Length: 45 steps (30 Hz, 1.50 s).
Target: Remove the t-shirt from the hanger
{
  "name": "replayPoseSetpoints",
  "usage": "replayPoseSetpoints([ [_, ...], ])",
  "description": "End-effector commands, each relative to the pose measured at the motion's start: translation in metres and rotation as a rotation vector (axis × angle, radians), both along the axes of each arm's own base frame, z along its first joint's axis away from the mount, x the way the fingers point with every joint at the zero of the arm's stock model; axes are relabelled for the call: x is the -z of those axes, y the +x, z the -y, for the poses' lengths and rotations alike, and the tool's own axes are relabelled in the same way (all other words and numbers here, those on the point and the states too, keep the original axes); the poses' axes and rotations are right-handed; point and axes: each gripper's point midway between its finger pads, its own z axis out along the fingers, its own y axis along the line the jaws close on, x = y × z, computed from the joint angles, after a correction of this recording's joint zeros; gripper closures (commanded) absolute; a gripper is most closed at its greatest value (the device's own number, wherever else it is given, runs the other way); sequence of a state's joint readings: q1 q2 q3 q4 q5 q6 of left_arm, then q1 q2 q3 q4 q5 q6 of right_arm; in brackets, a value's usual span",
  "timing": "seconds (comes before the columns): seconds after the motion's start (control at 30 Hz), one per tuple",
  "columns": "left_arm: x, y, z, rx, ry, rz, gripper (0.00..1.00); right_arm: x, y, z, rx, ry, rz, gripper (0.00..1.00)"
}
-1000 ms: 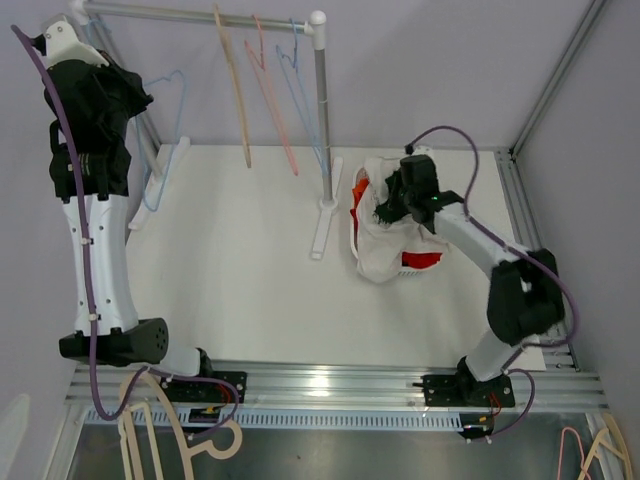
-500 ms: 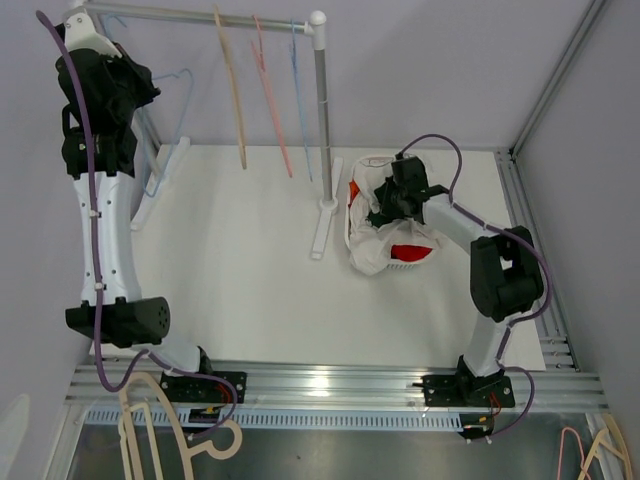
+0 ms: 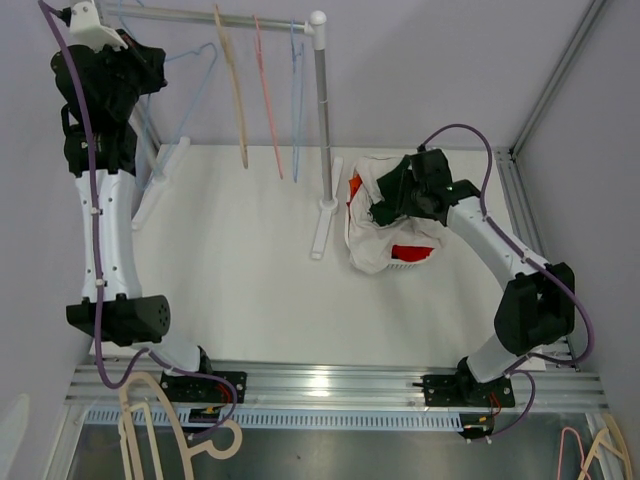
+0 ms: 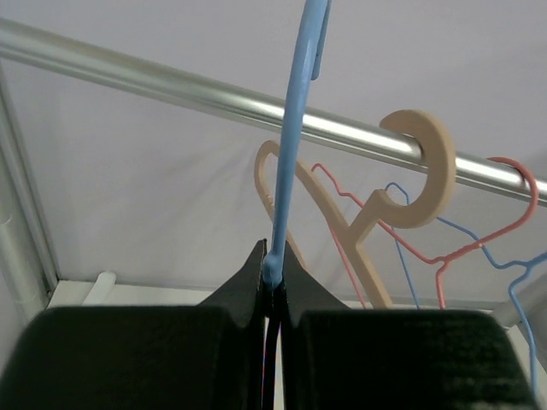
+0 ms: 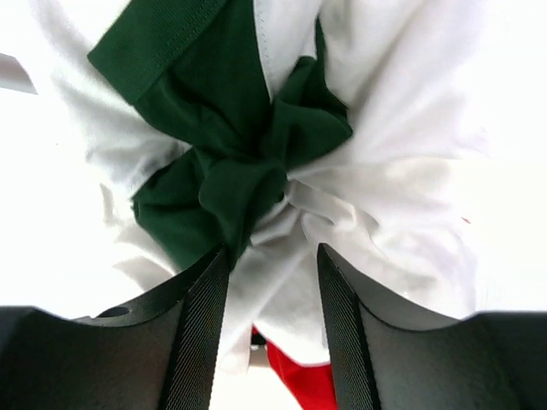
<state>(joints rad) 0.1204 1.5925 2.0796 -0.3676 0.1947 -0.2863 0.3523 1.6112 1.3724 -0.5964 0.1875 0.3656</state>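
The t-shirt [image 3: 372, 250], white with a green collar and red print, lies crumpled on the table to the right of the rack post. My right gripper [image 3: 386, 207] hangs just over it, open. In the right wrist view the jaws [image 5: 273, 260] stand apart over the white cloth [image 5: 393, 128] and the bunched green collar [image 5: 231, 137]. My left gripper [image 3: 150, 62] is raised at the far left, next to the rail, and is shut on a bare light-blue hanger [image 3: 196, 88]. In the left wrist view the jaws [image 4: 273, 266] pinch the hanger's blue stem [image 4: 288, 162], whose hook reaches above the rail.
A metal rail [image 3: 200, 15] on a post [image 3: 322, 110] carries a wooden hanger [image 3: 236, 95], a pink wire hanger [image 3: 265, 95] and a blue wire hanger [image 3: 297, 95]. The rail [image 4: 171, 90] and wooden hook [image 4: 419, 171] show in the left wrist view. More hangers [image 3: 160, 420] lie below the table's near edge.
My left arm has lifted the blue hanger up to the rail. My right arm has swung its elbow outward and risen a little; the t-shirt stays on the table.
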Motion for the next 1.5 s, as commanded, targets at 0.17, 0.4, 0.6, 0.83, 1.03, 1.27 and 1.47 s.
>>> replayPoseSetpoints([
  [0.17,-0.02,0.02,0.016,0.131,0.051,0.066,0.99,-0.098,-0.017,0.017,0.025,0.039,0.225,0.26],
  [0.4,-0.009,0.05,0.004,0.049,0.079,0.055,0.99,-0.179,-0.047,0.024,0.011,0.142,0.486,0.24],
  [0.6,-0.009,0.065,0.007,-0.077,0.173,0.077,0.99,-0.185,-0.058,0.028,0.007,0.146,0.513,0.24],
  [0.83,0.002,0.077,0.027,-0.068,0.204,0.058,0.99,-0.183,-0.064,0.03,0.005,0.15,0.513,0.24],
  [1.03,0.018,0.08,0.023,-0.097,0.194,0.014,0.74,-0.185,-0.066,0.028,-0.005,0.163,0.521,0.24],
  [1.27,0.012,0.072,0.015,-0.139,0.187,0.019,0.56,-0.181,-0.069,0.027,-0.013,0.171,0.517,0.24],
  [1.47,-0.016,0.036,0.0,-0.228,0.143,0.044,0.27,-0.178,-0.069,0.023,-0.027,0.193,0.519,0.24],
])
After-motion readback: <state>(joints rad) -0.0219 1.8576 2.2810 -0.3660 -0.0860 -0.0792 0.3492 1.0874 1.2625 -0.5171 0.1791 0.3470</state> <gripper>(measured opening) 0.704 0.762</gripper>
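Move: The left hand holds the blue hanger by its neck, facing its place on the rail about 9 cm ahead, level sideways and some 4 cm higher. The wooden hanger's hook sits on the rail about 9 cm to the right of that spot, the pink hanger's about 17 cm to the right. The white t-shirt in the basket lies roughly 4 cm ahead of the right hand, straight in line sideways, about 8 cm below. Still pinching the blue hanger, the left hand takes it about 8 cm forward and 4 cm down onto the rail, left side rolling up some 10 degrees, then opens and lets go of the neck, turning counter-clockwise. Meanwhile the right hand spreads wider and rises quickly off the basket, roughly 16 cm up and 7 cm back, its fingers tipping up towards level, and then stays there. ##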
